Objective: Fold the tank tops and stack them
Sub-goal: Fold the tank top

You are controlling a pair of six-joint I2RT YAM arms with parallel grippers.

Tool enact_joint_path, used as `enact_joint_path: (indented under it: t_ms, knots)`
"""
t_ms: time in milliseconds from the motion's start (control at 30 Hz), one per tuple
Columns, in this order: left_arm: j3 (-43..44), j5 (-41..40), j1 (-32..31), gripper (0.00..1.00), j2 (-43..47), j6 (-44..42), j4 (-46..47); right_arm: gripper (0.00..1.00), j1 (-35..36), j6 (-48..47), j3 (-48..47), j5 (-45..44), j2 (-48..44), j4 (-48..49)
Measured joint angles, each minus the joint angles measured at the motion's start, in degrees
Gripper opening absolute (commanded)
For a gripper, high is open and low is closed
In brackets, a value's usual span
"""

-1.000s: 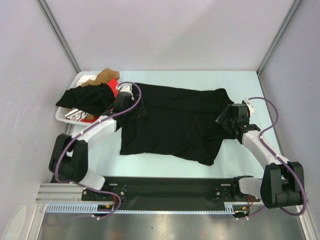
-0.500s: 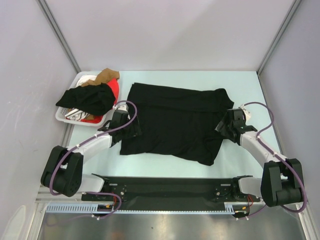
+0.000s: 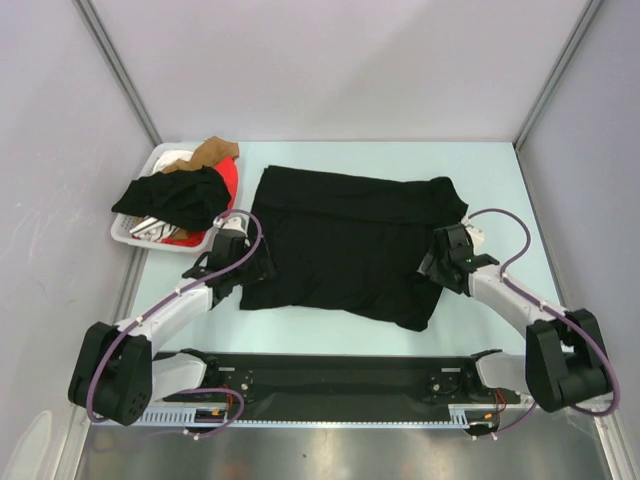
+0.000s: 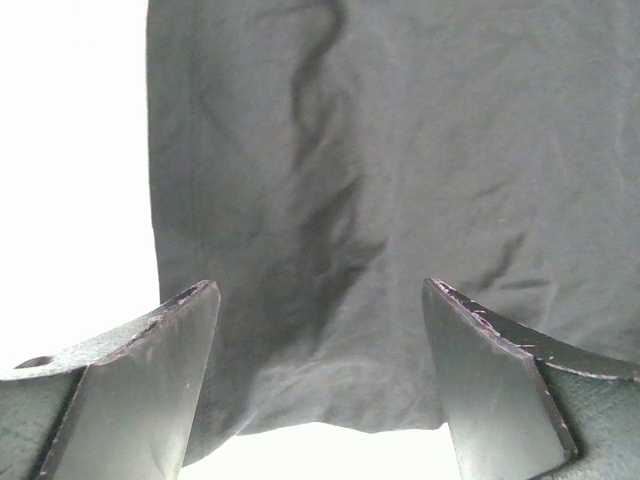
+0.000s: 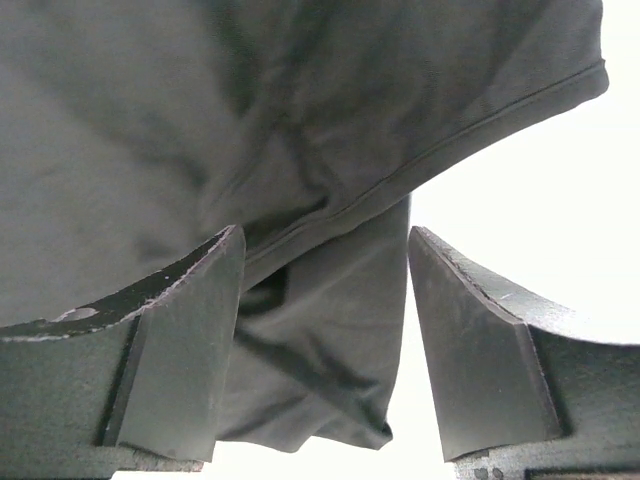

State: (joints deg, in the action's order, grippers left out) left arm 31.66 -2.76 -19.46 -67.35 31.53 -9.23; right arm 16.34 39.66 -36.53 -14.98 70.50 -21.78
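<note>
A large black tank top [image 3: 350, 235] lies spread flat on the table. My left gripper [image 3: 254, 268] hovers low at its near left corner, open. In the left wrist view the dark cloth [image 4: 400, 180] and its hem run between the spread fingers [image 4: 150, 380], untouched. My right gripper [image 3: 438, 262] sits at the garment's right side, also open. In the right wrist view a folded flap with a seamed edge [image 5: 330, 330] lies between the fingers [image 5: 480, 350] without being pinched. A red tank top [image 3: 229, 180] shows in the basket, mostly covered.
A white basket [image 3: 133, 236] stands at the far left, piled with a black garment [image 3: 175, 197], red cloth and a brown one [image 3: 213, 151]. Enclosure walls rise on both sides and behind. The arms' mounting rail [image 3: 330, 375] runs along the near edge.
My left gripper has drawn back from the garment's far left edge to its near left corner. My right gripper has slid left and nearer onto the right side, its jaws narrowing slightly.
</note>
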Motion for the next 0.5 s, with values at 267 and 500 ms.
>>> enact_joint_path:
  t_ms: [267, 500]
  knots:
    - [-2.12, -0.02, 1.27, 0.88, 3.15, -0.04, -1.25, 0.23, -3.67, 0.13, -0.02, -3.74, 5.46, 0.85]
    - [-2.4, 0.35, 1.36, 0.88, 2.97, 0.0, -0.7, 0.28, -10.4, 0.92, 0.63, -7.52, -1.81, -0.98]
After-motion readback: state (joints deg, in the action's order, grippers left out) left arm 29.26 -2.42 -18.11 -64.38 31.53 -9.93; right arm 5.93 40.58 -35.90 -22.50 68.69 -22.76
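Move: The black tank top lies spread beneath the right fingers; its right-hand edge, with the upper layer's hem creased inward over it, is about 3 cm to the right of this hand, roughly level fore and aft, and some 2 cm below. Its near right corner is about 9 cm back and 1 cm right, its far right corner about 12 cm ahead and 8 cm right. From the left hand that same edge is roughly 34 cm to the right. To its right the right hand sweeps about 7 cm, first dipping some 2 cm onto the tank top's right side, then rising nearly 3 cm again near the end. On the way the fingers narrow from wide open to about a quarter open around the creased edge, dragging that edge outward, while the hand swings about 15 degrees clockwise. ##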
